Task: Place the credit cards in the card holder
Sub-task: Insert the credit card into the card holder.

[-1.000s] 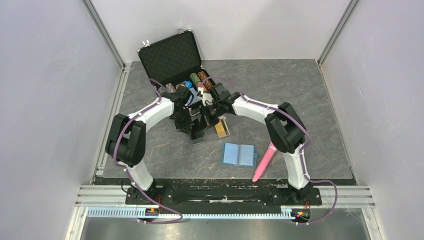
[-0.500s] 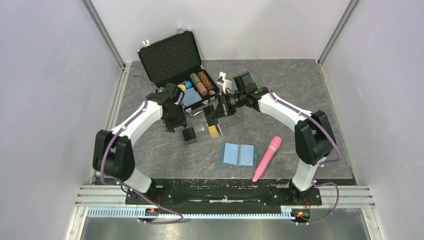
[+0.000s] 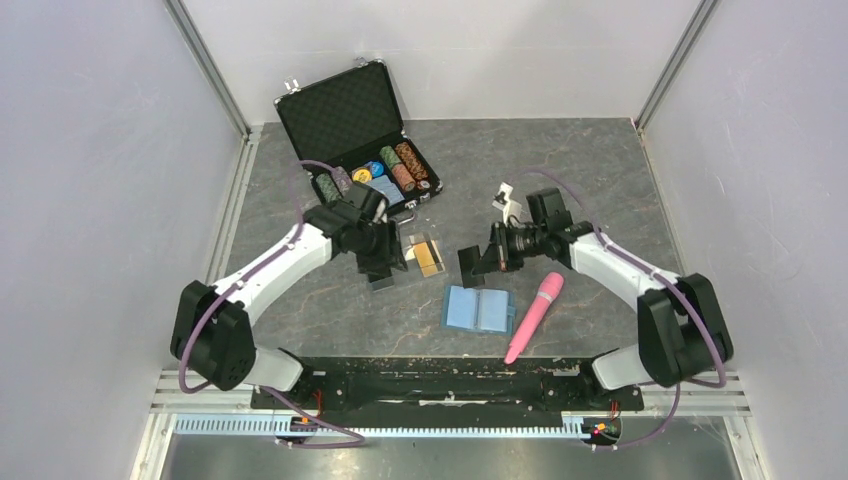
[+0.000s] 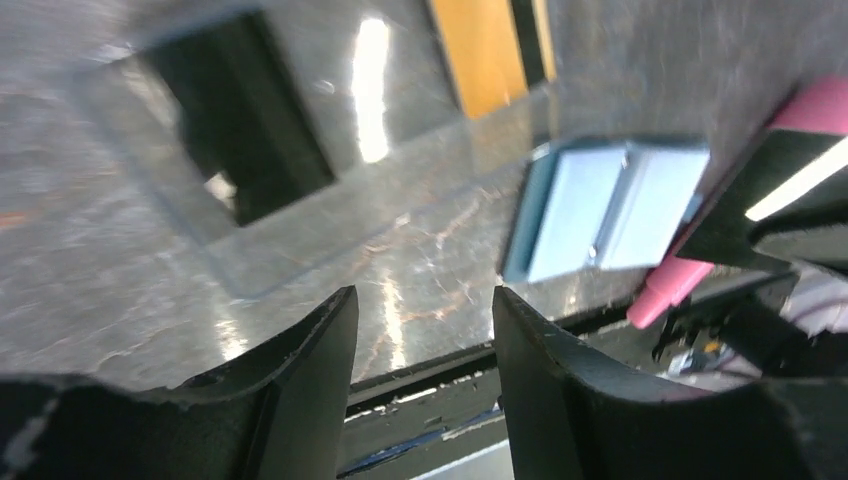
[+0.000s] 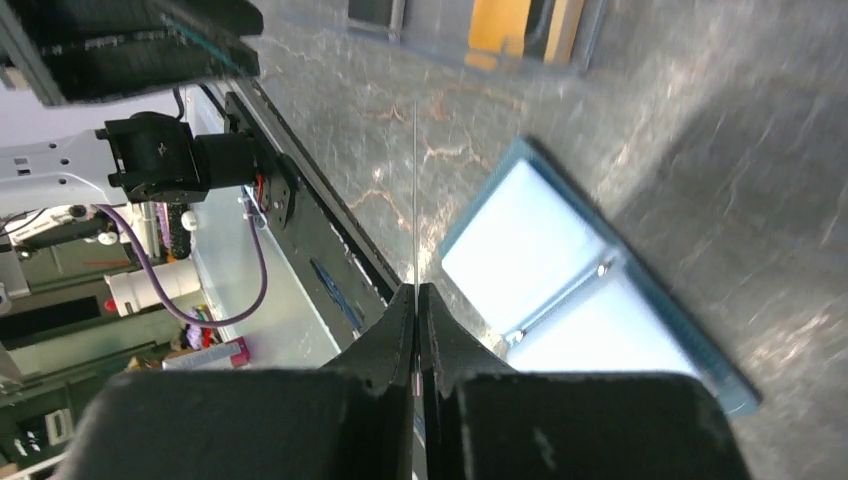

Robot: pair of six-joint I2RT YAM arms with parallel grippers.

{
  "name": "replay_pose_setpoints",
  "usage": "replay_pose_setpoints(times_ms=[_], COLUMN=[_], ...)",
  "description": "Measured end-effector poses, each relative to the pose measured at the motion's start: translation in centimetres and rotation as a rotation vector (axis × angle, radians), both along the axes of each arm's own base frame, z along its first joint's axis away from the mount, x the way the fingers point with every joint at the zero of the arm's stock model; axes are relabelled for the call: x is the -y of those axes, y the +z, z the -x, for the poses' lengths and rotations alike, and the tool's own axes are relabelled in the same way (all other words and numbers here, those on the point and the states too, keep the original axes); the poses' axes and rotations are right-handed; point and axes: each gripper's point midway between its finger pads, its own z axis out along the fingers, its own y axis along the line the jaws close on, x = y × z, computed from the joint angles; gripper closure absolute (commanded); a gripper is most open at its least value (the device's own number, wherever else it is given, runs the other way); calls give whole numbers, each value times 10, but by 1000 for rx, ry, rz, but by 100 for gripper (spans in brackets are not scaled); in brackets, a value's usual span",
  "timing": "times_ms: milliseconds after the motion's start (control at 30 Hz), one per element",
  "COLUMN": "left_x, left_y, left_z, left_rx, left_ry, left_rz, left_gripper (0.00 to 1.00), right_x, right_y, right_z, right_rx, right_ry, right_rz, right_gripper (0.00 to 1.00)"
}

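The card holder [image 3: 478,310] lies open near the front of the table, light blue inside; it also shows in the wrist views [image 5: 560,290] [image 4: 600,205]. My right gripper [image 3: 488,260] [image 5: 415,292] hangs just behind it, shut on a dark credit card [image 3: 468,263] that shows edge-on as a thin line [image 5: 413,180]. A gold credit card [image 3: 431,258] [image 4: 480,50] lies in a clear box, and a black credit card [image 3: 380,274] [image 4: 240,110] lies in the same box. Over that box hovers my left gripper [image 3: 386,262] [image 4: 420,295], open and empty.
A black chip briefcase [image 3: 350,120] stands open at the back left with poker chips [image 3: 395,165] inside. A pink cylinder [image 3: 535,315] lies right of the card holder. The table's front rail [image 3: 440,365] runs along the near edge.
My right gripper has swung from the clear box toward the front right, carrying the dark card to just behind the card holder. My left gripper has opened and stays by the box.
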Motion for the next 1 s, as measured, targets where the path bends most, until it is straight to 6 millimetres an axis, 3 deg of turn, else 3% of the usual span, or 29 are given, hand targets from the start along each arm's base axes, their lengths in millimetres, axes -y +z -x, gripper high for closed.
replay_pose_setpoints(times_ms=[200,300,433,767,1000], left_x=[59,73,84,93,102], left_y=[-16,-22,-29,-69,-81], left_z=[38,48,52,62,62], left_rx=[-40,-51,-60,-160,-182], left_ry=[-180,-218,-238,-247,-264], left_rz=[57,59,59,-11,-34], left_gripper=[53,58,66,78,80], right_x=[16,23,29,35,39], right_y=[-22,-28,-38,-68,-84], right_z=[41,49,58,65,69], right_rx=[-72,-86,-119,-183,-216], right_ry=[-47,-87,-125,-146,-165], right_rz=[4,6,1,30,57], right_gripper=[100,100,100,100,100])
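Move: The right hand already pinches the black card. From it, the open card holder's middle lies about 7 cm back, 1 cm to the left and 11 cm below; the pink microphone is 8 cm back and 12 cm to the right, 10 cm lower. From the empty left hand the holder is some 20 cm right, 6 cm back and 11 cm down, while the gold card in its clear box lies 5 cm ahead and 8 cm to the right, equally low. Lower the pinched black card towards the right half of the holder: bring the right gripper down about 8 cm, back 7 and right 4, turning it some 15 degrees and keeping it shut. Meanwhile swing the left gripper right about 10 cm, down and back to just off the holder's left edge, turning clockwise and drawing its fingers most of the way closed on nothing. ##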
